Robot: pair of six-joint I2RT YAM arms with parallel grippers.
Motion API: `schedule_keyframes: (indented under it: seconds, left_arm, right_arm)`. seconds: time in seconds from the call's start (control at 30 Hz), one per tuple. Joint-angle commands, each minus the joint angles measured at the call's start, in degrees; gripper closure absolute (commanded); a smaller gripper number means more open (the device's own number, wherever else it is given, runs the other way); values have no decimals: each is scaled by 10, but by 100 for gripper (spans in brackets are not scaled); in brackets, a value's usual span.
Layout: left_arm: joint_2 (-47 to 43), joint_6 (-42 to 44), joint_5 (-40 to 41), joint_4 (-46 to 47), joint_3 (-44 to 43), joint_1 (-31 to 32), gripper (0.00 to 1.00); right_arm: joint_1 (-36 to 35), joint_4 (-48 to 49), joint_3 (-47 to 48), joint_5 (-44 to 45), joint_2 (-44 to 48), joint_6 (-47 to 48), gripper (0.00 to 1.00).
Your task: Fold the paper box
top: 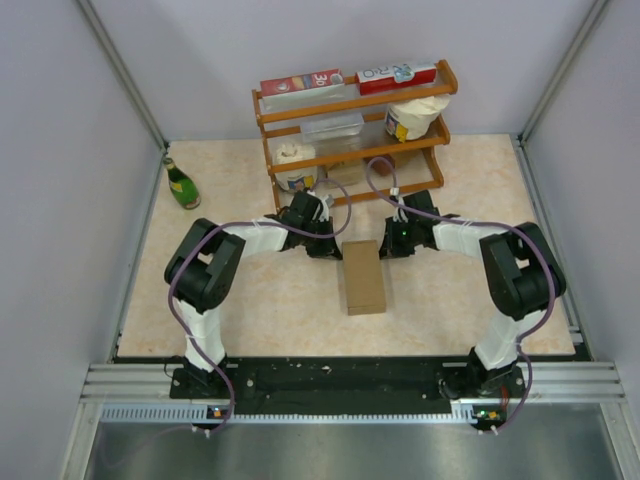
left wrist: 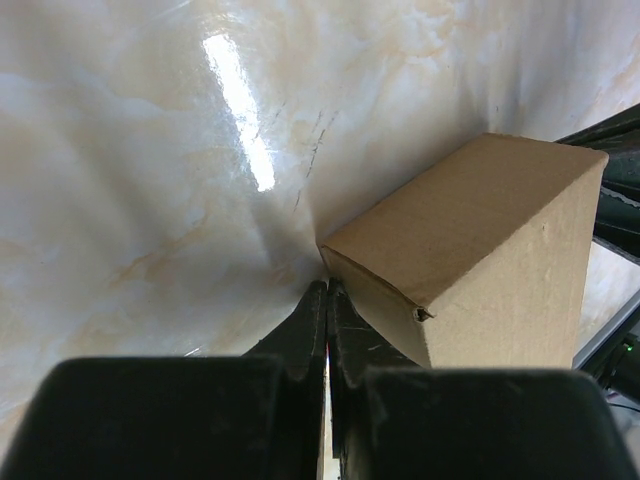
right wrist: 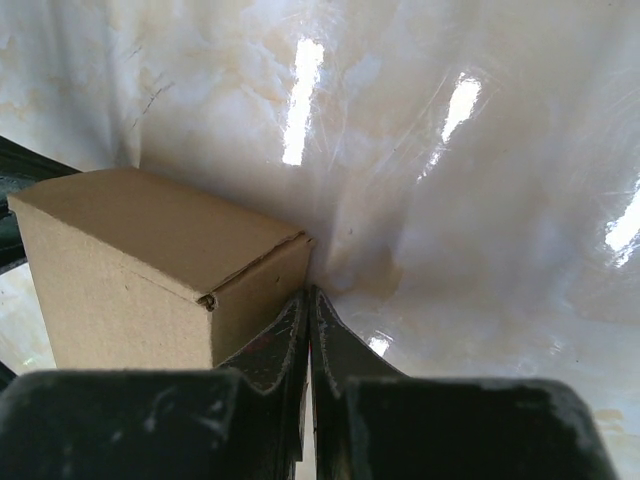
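Observation:
The paper box is a plain brown closed carton lying on the marble table, long side running front to back. My left gripper is shut at its far left corner, tips against the box's long left side with nothing between them. At the far right corner sits my right gripper, also shut, its tips touching the bottom edge of the box. Neither gripper holds anything.
A wooden rack stands at the back with red printed cartons, a clear tub and white jars. A green bottle stands at the back left. Grey walls enclose the table on three sides.

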State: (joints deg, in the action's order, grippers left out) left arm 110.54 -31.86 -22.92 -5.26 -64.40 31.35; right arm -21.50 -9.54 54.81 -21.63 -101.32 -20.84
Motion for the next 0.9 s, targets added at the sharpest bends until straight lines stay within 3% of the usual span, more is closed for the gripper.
schedule_keyframes:
  seconds: [0.0, 0.1, 0.2, 0.27, 0.37, 0.4, 0.43, 0.5, 0.7, 0.8, 0.87]
  left_arm:
    - [-10, 7, 10, -7, 0, 11, 100]
    - [-60, 26, 50, -26, 35, -22, 100]
    - [-145, 46, 79, -33, 87, -69, 96]
    - [-213, 71, 103, -53, 110, -90, 83]
    - [-304, 95, 132, -75, 135, -96, 64]
    - [-330, 101, 141, -77, 145, -96, 57]
    - [-359, 103, 149, -79, 153, -96, 34]
    - [-414, 106, 175, -87, 171, -96, 23]
    - [-578, 107, 265, -75, 244, -96, 19]
    - [-639, 108, 300, -64, 282, -96, 15]
    - [-674, 116, 307, -67, 302, -96, 13]
  right_arm:
    - [-15, -4, 10, 37, 13, -4, 100]
    - [5, -35, -10, 101, 60, -5, 100]
    - [30, -60, -48, 158, 149, -17, 88]
    - [38, -81, -69, 203, 210, -23, 73]
    - [38, -128, -82, 275, 296, -39, 59]
    - [38, -137, -87, 285, 319, -48, 47]
    - [38, -142, -90, 290, 345, -54, 42]
    - [38, -143, -101, 290, 395, -65, 36]
    - [38, -58, -187, 281, 544, -72, 30]
    - [39, 2, -247, 247, 603, -46, 18]
    - [38, 11, -274, 243, 621, -43, 17]
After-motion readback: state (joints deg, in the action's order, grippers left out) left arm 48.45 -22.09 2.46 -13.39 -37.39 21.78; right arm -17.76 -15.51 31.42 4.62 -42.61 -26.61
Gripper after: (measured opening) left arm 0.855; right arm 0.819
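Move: The closed fingertips of both hands stand at the folded paper box's two long sides, near its far end. From the left hand, the box's middle lies about 5 cm to the right and 6 cm back, at roughly its height; from the right hand, 5 cm to the left and 6 cm back. From the left hand, the wooden shelf's middle is some 19 cm ahead and 4 cm right, and its white tub about 19 cm ahead and 10 cm left. Outward first, then steeply up and slightly back, both hands part from the box's sides, their tips coming free of the cardboard. The left goes about 18 cm left and 16 up, the right some 12 right and 14 up, sagging slightly last. Both grippers open wide as their fingers swing up about 30 degrees, the left turning counter-clockwise, the right clockwise. ##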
